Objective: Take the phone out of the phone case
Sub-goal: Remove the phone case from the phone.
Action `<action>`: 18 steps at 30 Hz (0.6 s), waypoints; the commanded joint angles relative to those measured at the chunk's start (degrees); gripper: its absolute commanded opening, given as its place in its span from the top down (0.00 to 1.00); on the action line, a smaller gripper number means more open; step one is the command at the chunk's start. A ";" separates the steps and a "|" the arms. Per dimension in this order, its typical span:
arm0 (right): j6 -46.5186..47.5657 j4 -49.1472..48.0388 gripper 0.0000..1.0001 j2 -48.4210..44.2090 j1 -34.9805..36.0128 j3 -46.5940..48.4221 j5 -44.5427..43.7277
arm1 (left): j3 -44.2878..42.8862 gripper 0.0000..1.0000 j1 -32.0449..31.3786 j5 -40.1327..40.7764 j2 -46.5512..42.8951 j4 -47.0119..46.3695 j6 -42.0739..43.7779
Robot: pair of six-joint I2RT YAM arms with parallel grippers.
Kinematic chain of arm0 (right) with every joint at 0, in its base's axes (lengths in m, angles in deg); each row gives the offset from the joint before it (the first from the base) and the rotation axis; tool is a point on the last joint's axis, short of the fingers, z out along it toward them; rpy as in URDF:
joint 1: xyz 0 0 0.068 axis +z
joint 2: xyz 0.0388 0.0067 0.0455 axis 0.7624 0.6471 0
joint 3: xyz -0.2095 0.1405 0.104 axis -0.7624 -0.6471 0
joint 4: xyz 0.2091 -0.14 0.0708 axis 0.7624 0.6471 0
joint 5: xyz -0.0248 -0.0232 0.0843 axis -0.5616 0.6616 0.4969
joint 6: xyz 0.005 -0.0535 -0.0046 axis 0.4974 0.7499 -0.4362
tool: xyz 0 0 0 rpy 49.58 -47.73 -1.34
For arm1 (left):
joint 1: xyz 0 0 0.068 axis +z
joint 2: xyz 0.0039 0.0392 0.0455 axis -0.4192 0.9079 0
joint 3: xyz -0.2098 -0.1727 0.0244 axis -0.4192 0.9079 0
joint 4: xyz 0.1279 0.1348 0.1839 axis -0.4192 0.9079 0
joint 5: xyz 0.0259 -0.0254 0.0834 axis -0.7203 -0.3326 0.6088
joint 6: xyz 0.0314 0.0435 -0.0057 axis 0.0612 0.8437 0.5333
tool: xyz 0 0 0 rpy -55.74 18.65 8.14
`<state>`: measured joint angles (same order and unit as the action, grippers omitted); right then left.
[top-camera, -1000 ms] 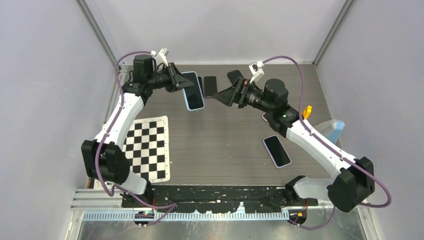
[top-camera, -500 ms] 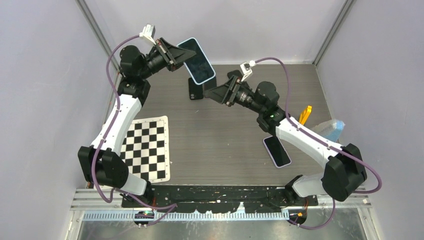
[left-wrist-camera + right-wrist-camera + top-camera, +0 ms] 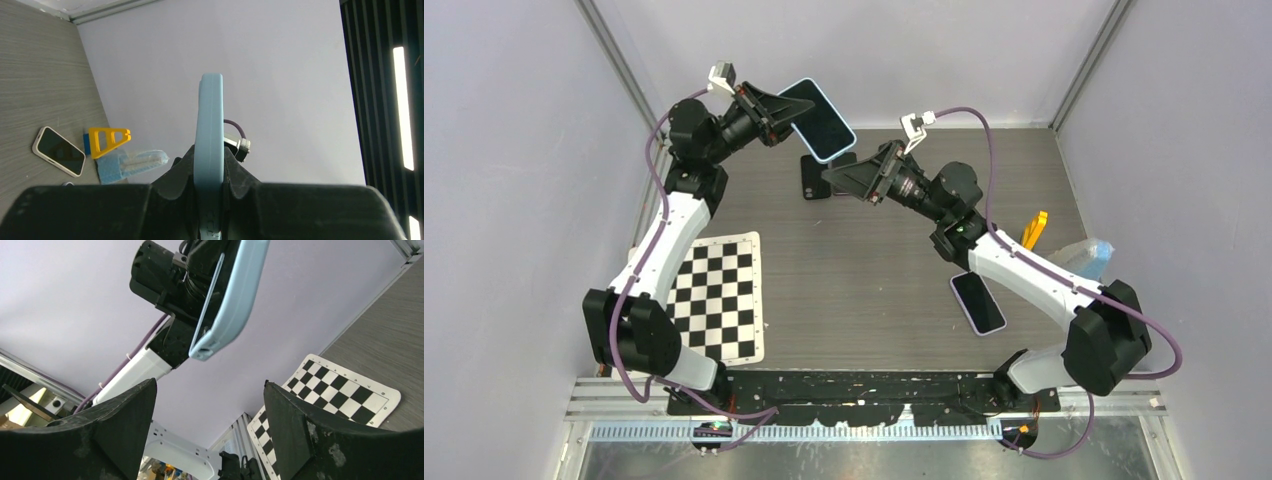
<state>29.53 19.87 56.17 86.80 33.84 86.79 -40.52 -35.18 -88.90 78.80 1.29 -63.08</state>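
Note:
The phone in its light blue phone case (image 3: pixel 822 118) is held up off the table at the back, screen facing up and tilted. My left gripper (image 3: pixel 788 113) is shut on the case's left end. In the left wrist view the case (image 3: pixel 210 120) stands edge-on between the two black fingers, with the left gripper (image 3: pixel 210 159) pinching it. My right gripper (image 3: pixel 832 180) hangs open just below and right of the phone, apart from it. From the right wrist, the case (image 3: pixel 235 295) floats above the open right gripper (image 3: pixel 209 385), with nothing between the fingers.
A dark phone (image 3: pixel 815 180) lies on the table under the raised one. Another phone (image 3: pixel 977 302) lies front right. A yellow piece (image 3: pixel 1035 224) and a blue packet (image 3: pixel 1092 256) sit at the right wall. A checkerboard sheet (image 3: pixel 719 295) lies front left.
The left arm lifted the cased phone from the table and tipped it up. The right arm swung left and rose toward it, its jaws still wide apart.

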 commanded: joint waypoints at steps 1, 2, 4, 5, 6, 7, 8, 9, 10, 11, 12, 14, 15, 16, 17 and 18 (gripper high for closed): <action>-2.63 -4.44 0.21 1.80 -0.08 3.84 -2.69 | 0.02 1.00 0.02 0.39 -2.40 -5.64 -1.97; -3.15 -4.42 0.23 2.13 -0.06 4.49 -2.77 | 0.23 1.00 0.02 0.39 -2.59 -5.38 -1.77; -3.67 -4.60 0.31 2.83 -0.04 5.23 -2.74 | 0.59 1.00 -0.02 0.37 -2.84 -5.21 -1.49; -3.78 -4.72 0.36 3.18 -0.08 5.43 -2.77 | 0.82 1.00 -0.03 0.43 -3.00 -5.16 -1.44; -3.92 -4.78 0.38 3.30 -0.06 5.75 -2.78 | 1.05 1.00 -0.03 0.50 -3.21 -5.06 -1.33; -3.95 -4.83 0.42 3.68 -0.04 5.90 -2.88 | 1.16 1.00 -0.03 0.52 -3.36 -4.85 -1.16; -4.12 -4.75 0.45 3.81 -0.04 6.20 -2.83 | 1.29 1.00 0.02 0.54 -3.61 -4.47 -0.97; -4.38 -4.82 0.51 4.09 -0.03 6.31 -2.76 | 1.40 1.00 -0.03 0.65 -3.82 -4.04 -0.73; -4.44 -4.92 0.54 4.28 -0.03 6.39 -2.73 | 1.47 1.00 0.01 0.67 -3.98 -3.38 -0.47; -4.55 -5.02 0.60 4.54 -0.03 6.36 -2.56 | 1.49 1.00 0.02 0.63 -4.20 -2.61 -0.19; -4.61 -5.02 0.63 4.59 -0.03 6.35 -2.54 | 1.44 1.00 -0.02 0.56 -4.40 -1.77 0.17; -4.59 -4.88 0.69 4.79 -0.03 6.14 -2.78 | 1.46 1.00 -0.04 0.54 -4.85 0.37 0.79; -4.70 -4.81 0.72 4.82 -0.06 5.91 -3.12 | 1.36 1.00 0.02 0.54 -5.07 1.37 1.25; -4.73 -4.79 0.75 4.82 -0.05 5.85 -3.31 | 1.41 1.00 0.02 0.54 -5.27 2.44 1.58; -4.71 -4.63 0.77 4.82 -0.01 5.75 -3.71 | 1.47 1.00 -0.02 0.54 -5.57 3.42 1.65; -4.69 -4.35 0.81 4.85 -0.02 5.73 -4.00 | 1.64 1.00 0.02 0.61 -5.79 3.93 1.72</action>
<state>24.54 17.84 60.85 86.82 37.62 84.78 -38.24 -35.15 -87.88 77.66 4.94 -62.18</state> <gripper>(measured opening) 0.250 0.157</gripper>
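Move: The light-blue case, phone inside, is already pinched by the left hand, its free end slanting back and right. The case's near corner lies about 2 cm ahead of the open right hand, 1 cm left and 3 cm above it; from the left hand it is some 9 cm back, 3 cm right and 3 cm lower. On the table, roughly 37 cm below the right hand, a black case lies 17 cm ahead and 3 cm left, and a dark phone 18 cm ahead and 2 cm right. Forward and slightly left, about 2 cm in all, the right hand eases up to the near corner of the case while its wide-open fingers close, ending with the fingertips pinching the corner's rim. The left hand keeps its grip on the cased phone and lowers it about 2 cm to meet the right fingers. ##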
